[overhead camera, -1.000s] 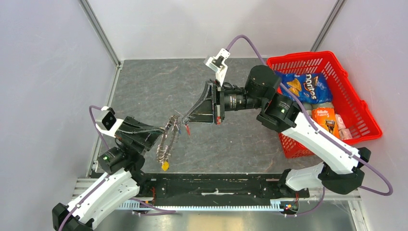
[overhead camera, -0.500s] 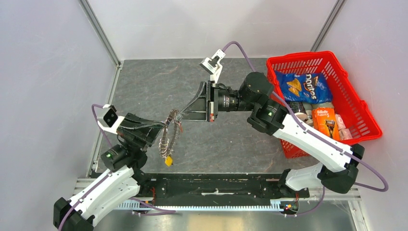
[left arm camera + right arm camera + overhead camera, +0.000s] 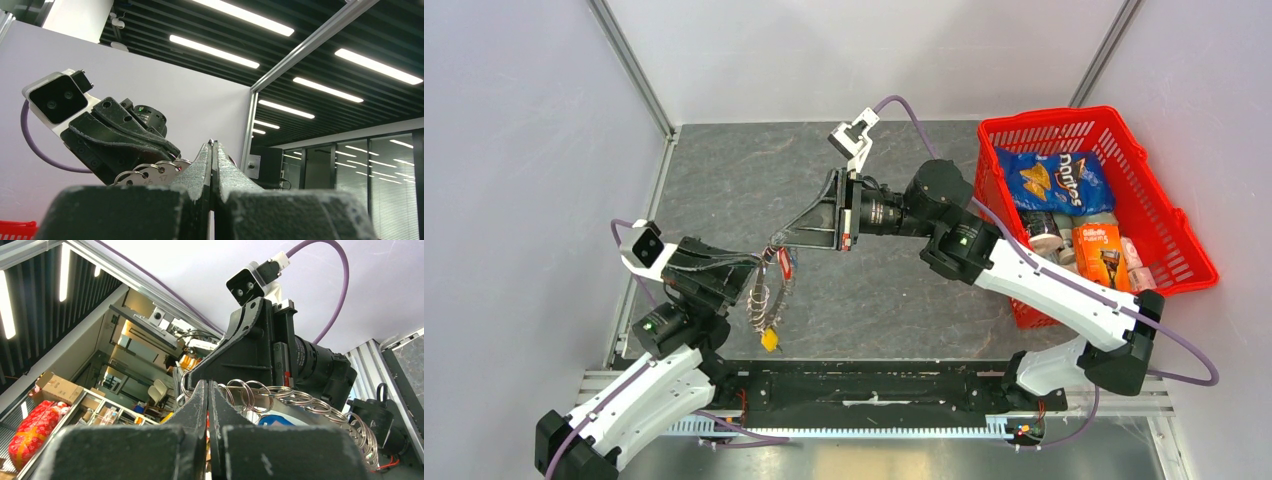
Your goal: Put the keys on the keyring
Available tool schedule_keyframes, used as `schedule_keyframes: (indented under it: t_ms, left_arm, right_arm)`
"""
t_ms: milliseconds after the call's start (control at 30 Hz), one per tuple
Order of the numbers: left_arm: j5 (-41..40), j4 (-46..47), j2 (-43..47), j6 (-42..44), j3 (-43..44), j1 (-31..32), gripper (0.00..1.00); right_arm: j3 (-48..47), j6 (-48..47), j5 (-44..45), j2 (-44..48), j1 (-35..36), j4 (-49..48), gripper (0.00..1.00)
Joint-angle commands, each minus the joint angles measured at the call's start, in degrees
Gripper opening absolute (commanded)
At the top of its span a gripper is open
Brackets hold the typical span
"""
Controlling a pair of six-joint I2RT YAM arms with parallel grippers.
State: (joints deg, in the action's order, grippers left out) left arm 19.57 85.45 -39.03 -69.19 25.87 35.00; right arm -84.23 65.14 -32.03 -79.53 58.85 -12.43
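Observation:
My left gripper is shut on the rim of the keyring and holds it on edge above the table. A yellow-tagged key hangs from the ring's low end. In the left wrist view the ring's numbered plate with small split rings shows left of the closed left gripper. My right gripper is shut at the ring's top, with a red-tagged key hanging at its tips. In the right wrist view, red shows in the slit of the right gripper. Beside it are the keyring's split rings and a blue tag.
A red basket with a chips bag and other packets stands at the right, close to the right arm's elbow. Metal frame posts and grey walls close in the dark table. The black rail runs along the near edge.
My right gripper has moved left with the red-tagged key, up to the top of the keyring. The left gripper and ring have barely moved.

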Motion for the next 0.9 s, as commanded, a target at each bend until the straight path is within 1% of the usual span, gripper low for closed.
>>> schedule_keyframes:
  t_ms: [0,333,433,567,667,767,867]
  left_arm:
    - [-1.94,3.32,0.13,2.91,1.17,0.15,0.02]
    - [-3.92,3.32,0.01,4.96,0.34,0.15,0.02]
    - [-4.22,3.32,0.24,5.68,0.06,0.15,0.02]
    - [-3.8,3.14,0.69,6.25,-0.33,0.15,0.02]
    - [-3.66,2.62,1.64,6.33,-0.56,0.15,0.02]
    - [-2.65,-0.02,3.6,6.94,-0.31,0.15,0.02]
    - [-1.41,-6.21,6.76,8.08,0.01,0.15,0.02]
  right_arm:
    - [0.19,-0.1,2.04,1.42,0.82,-2.87,0.0]
    - [1.34,0.07,3.03,2.07,1.79,-4.1,0.0]
    - [1.5,-1.82,3.62,2.93,1.88,-2.41,0.0]
    - [1.39,-9.12,6.74,7.66,1.84,4.41,0.0]
    - [1.05,-16.05,8.84,11.91,1.88,11.93,0.0]
    - [2.57,-24.04,13.54,17.11,1.76,22.39,0.0]
    - [4.81,-33.15,19.58,20.07,1.6,34.73,0.0]
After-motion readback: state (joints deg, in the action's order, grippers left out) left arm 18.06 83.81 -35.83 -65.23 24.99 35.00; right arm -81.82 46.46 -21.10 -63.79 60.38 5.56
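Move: The keyring, still pinched at its upper rim by the left hand, has its middle some 5 cm back from the right hand, level sideways and about 4 cm lower. From the left hand it lies about 3 cm back, 1 cm to the right and 4 cm below. The yellow-tagged key hangs about 9 cm back from the right hand, level sideways, 6 cm lower; the red-tagged key hangs at the right fingertips, 2 cm back, 1 cm right. Keeping its pinch on the red-tagged key, the right hand swings about 7 cm rightward, away from the keyring. ##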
